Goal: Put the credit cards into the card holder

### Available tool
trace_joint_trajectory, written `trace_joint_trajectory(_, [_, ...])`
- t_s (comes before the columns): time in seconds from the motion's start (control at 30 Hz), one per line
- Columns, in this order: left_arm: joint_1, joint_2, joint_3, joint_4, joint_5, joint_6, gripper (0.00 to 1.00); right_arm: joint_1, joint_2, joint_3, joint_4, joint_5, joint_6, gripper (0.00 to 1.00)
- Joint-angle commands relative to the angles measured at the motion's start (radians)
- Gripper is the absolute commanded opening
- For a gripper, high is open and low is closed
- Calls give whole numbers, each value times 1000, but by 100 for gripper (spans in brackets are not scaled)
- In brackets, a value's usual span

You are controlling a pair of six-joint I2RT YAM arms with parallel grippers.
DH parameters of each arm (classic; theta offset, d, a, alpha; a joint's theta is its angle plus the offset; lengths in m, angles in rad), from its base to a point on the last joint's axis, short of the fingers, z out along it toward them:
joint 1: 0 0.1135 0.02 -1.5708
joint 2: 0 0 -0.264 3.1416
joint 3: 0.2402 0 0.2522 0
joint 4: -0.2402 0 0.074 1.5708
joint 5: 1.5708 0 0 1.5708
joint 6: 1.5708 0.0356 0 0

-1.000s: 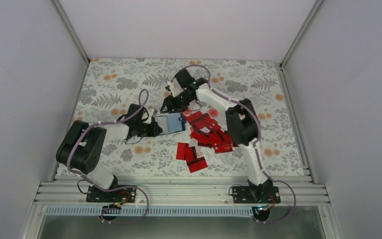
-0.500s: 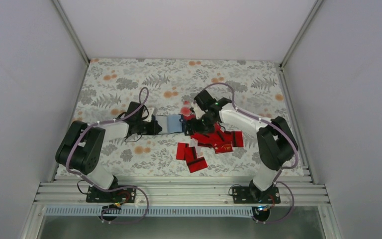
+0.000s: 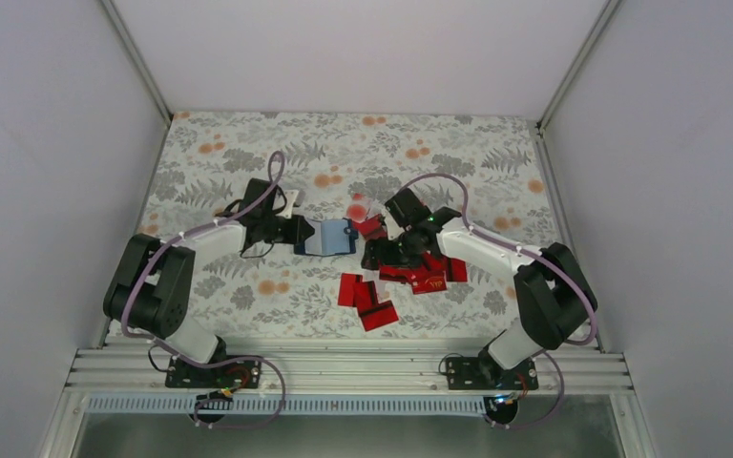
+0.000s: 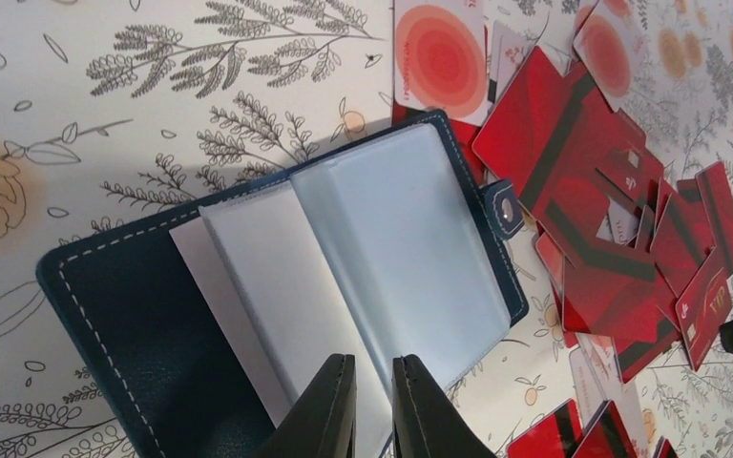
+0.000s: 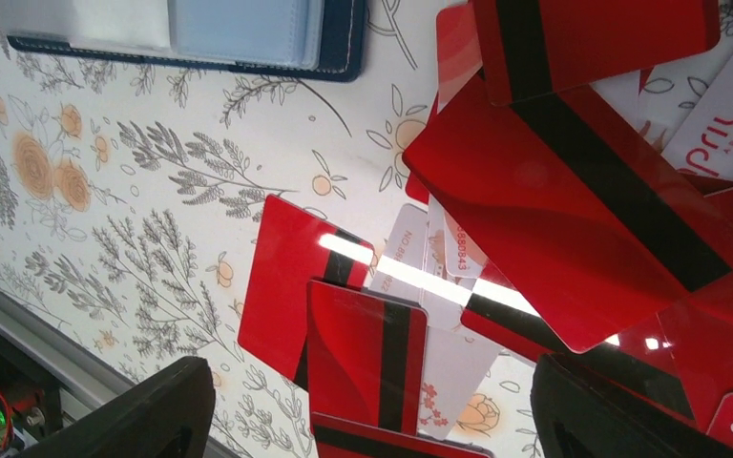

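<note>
The card holder (image 3: 329, 237) lies open on the floral mat, navy cover (image 4: 124, 324) down and clear sleeves (image 4: 401, 248) up. My left gripper (image 3: 298, 232) sits at its left edge, its jaws nearly together (image 4: 372, 367) above the holder. The red credit cards (image 3: 418, 269) lie in a loose overlapping pile to the right of the holder, many with a dark stripe (image 4: 582, 181). Three more of them (image 3: 367, 301) lie nearer the front. My right gripper (image 3: 374, 256) hovers open over the pile's left end, a striped red card (image 5: 367, 353) below the gap between its fingers (image 5: 372, 420).
White cards with a red disc (image 4: 439, 57) lie by the holder's far corner, and other white cards (image 5: 439, 258) are mixed into the pile. Grey walls enclose the mat on three sides. A metal rail (image 3: 344, 367) runs along the front edge.
My right arm swung from behind the holder forward to the left end of the card pile and its jaws opened wide. My left gripper shifted slightly away from the front.
</note>
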Motion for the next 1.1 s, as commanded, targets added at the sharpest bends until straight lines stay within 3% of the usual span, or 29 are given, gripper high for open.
trace_joint_trajectory(0.0, [-1, -35, 42, -40, 1, 23, 12, -12, -6, -28, 63, 9, 46, 84])
trace_joint_trajectory(0.4, [-20, -48, 97, -86, 8, 40, 12, -100, -95, -227, 230, -118, 198, 87])
trace_joint_trajectory(0.6, [-107, -31, 209, -140, -28, 72, 12, -163, -170, -328, 327, -194, 254, 86])
trace_joint_trajectory(0.8, [-224, 100, 322, -174, 4, 99, 12, -204, -221, -428, 452, -266, 344, 85])
trace_joint_trajectory(1.07, [-300, 303, 452, -233, 39, 89, 12, -218, -214, -528, 648, -308, 494, 83])
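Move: The striped red card at the near edge of the pile is about 1 cm back and 3 cm right of the right hand, some 7 cm below. From that hand, the pile's middle is about 3 cm ahead and 5 cm right, the loose cards 7 cm back and 3 cm left, the open card holder 7 cm ahead and 12 cm left. From the left hand the striped card lies roughly 19 cm right and 10 cm back; the holder's middle is 1 cm back, 4 cm right. Rightward, the left hand rises off the card holder, crosses above it by some 12 cm towards the card pile, then sinks again, its narrow finger gap unchanged. The right hand, fingers staying wide open, eases right, down and slightly back towards the striped card, about 5 cm in all, turning clockwise while its fingertips swing to point more to the left. ##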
